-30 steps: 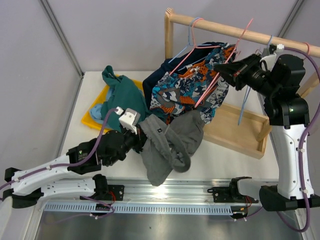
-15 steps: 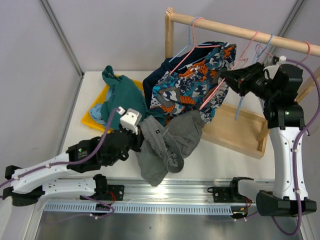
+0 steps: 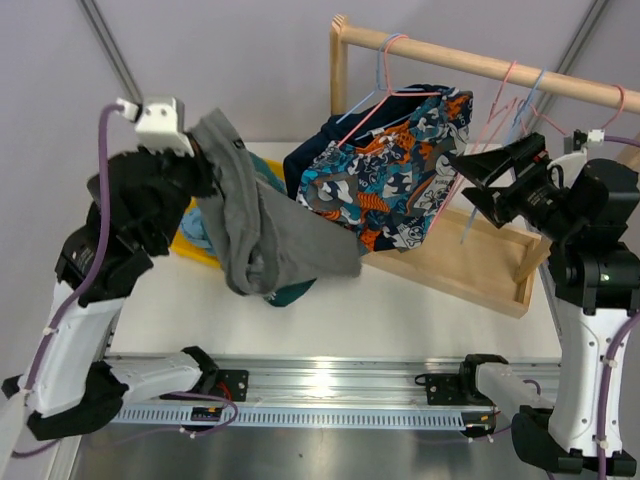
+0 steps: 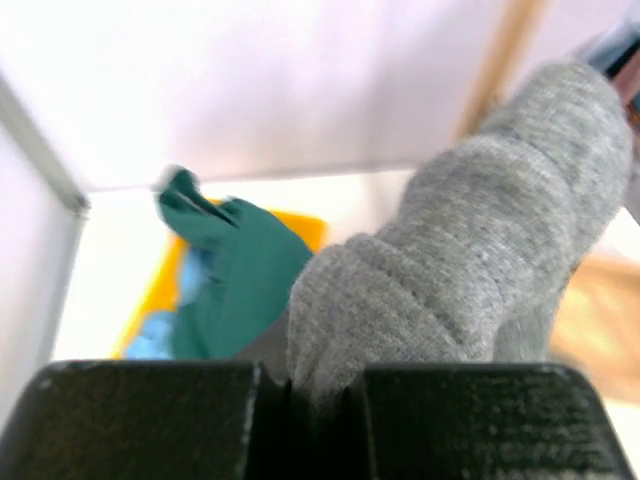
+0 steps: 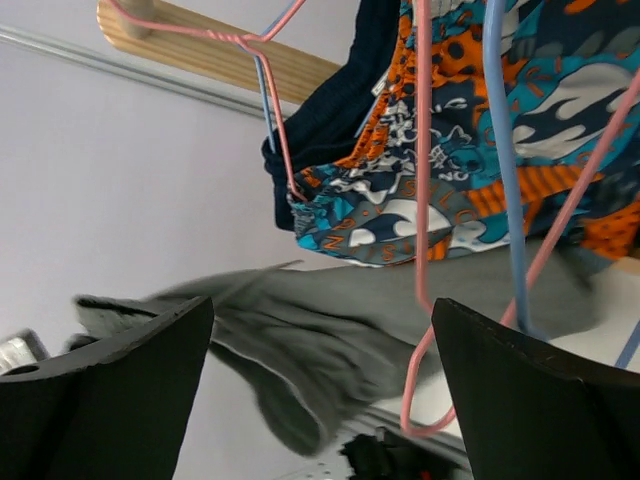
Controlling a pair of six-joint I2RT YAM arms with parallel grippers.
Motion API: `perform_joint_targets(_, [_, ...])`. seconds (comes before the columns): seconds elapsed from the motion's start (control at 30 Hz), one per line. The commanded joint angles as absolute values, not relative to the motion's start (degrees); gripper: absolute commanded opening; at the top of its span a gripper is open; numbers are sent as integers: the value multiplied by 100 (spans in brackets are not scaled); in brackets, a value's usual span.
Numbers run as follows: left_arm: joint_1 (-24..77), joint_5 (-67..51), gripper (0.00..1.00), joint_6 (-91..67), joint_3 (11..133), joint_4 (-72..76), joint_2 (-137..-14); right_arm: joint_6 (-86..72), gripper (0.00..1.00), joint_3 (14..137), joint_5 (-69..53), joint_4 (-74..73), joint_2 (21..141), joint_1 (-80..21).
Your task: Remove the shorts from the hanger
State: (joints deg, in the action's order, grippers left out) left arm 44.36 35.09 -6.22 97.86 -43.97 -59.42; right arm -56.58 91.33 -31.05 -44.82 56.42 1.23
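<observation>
My left gripper (image 3: 203, 160) is raised high at the left and shut on the grey shorts (image 3: 270, 235), which hang from it over the table. In the left wrist view the grey fabric (image 4: 470, 260) is pinched in my left gripper (image 4: 320, 385). The patterned orange, blue and white shorts (image 3: 390, 180) hang on pink and blue hangers (image 3: 385, 85) from the wooden rail (image 3: 470, 60), with navy shorts (image 3: 308, 160) behind them. My right gripper (image 3: 460, 178) is open and empty just right of the patterned shorts (image 5: 500, 100), beside a pink hanger (image 5: 421, 150).
Teal shorts (image 4: 230, 270) and light blue shorts (image 4: 150, 335) lie in a yellow tray (image 3: 190, 247) at the back left. A wooden tray (image 3: 480, 265) sits under the rail. Empty blue and pink hangers (image 3: 525, 100) hang near my right wrist.
My left arm has lifted the grey shorts off the table, up and to the left. My right gripper has drawn back to the right, away from the hangers.
</observation>
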Motion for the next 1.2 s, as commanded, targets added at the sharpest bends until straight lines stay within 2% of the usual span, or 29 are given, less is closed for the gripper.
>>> perform_joint_targets(0.0, [3327, 2551, 0, -202, 10791, -4262, -6415, -4651, 99, 9763, -2376, -5525, 5546, 141])
perform_joint_targets(0.17, [2138, 1742, 0, -325, 12019, -4421, -7408, -3799, 100, 10256, -1767, -6178, 5458, 141])
perform_joint_targets(0.23, [1628, 1398, 0, -457, 12312, -4473, -7950, -3657, 99, 10204, -1618, -6293, 5388, 141])
perform_joint_targets(0.4, [565, 766, 0, -904, 14337, -4640, -9323, -3411, 99, 9757, -1538, -6293, 5151, 141])
perform_joint_targets(0.47, [414, 449, 0, -1010, 14562, -4527, -9693, -3366, 100, 9625, -1529, -6240, 5089, 141])
perform_joint_targets(0.57, [378, 299, 0, -993, 14380, -4018, -10071, -3287, 100, 9510, -1415, -6196, 5019, 141])
perform_joint_targets(0.7, [378, 684, 0, -958, 13537, -3613, -10511, -3226, 100, 9554, -1362, -5925, 4843, 141])
perform_joint_targets(0.8, [378, 774, 0, -1115, 12562, -3490, -10661, -3234, 99, 9668, -1624, -5548, 4641, 132])
perform_joint_targets(0.83, [378, 756, 0, -1151, 11733, -3298, -10644, -3252, 100, 9781, -1713, -5424, 4562, 132])
perform_joint_targets(0.97, [378, 852, 0, -1388, 10130, -2648, -10398, -3462, 99, 10264, -2152, -4914, 4579, 132])
perform_joint_targets(1.07, [378, 1010, 62, -1556, 9703, -2750, -10336, -3910, 99, 10380, -2689, -4282, 4711, 141])
perform_joint_targets(1.1, [378, 1115, 99, -1669, 9703, -2855, -10310, -4050, 99, 10354, -2907, -3941, 4763, 149])
perform_joint_targets(1.17, [395, 1134, 99, -1766, 9738, -3092, -10057, -4392, 99, 10345, -3154, -3666, 5025, 176])
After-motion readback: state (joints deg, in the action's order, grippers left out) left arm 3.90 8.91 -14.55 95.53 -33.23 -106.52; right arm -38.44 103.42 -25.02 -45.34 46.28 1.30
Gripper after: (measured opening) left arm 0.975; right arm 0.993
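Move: The gray shorts are already in the left gripper's hold. The yellow tray they go to lies about 20 cm ahead, 10 cm left and 45 cm below. On it, the green shorts are some 18 cm ahead, 5 cm left and 42 cm below this hand, the blue shorts roughly 15 cm ahead, 17 cm left and 43 cm below. From the right hand, the patterned shorts hang about 14 cm ahead, 12 cm left and 8 cm below. Swing the left gripper, still shut on the gray shorts, forward about 25 cm and left with a slight rise, then drop it steeply some 35 cm over the tray, tipping the fingers down and opening them wide near the bottom to let the cloth go. Meanwhile draw the open right gripper back from the empty hangers, first also to the right with a roll, then upward with the fingers tilting up. ##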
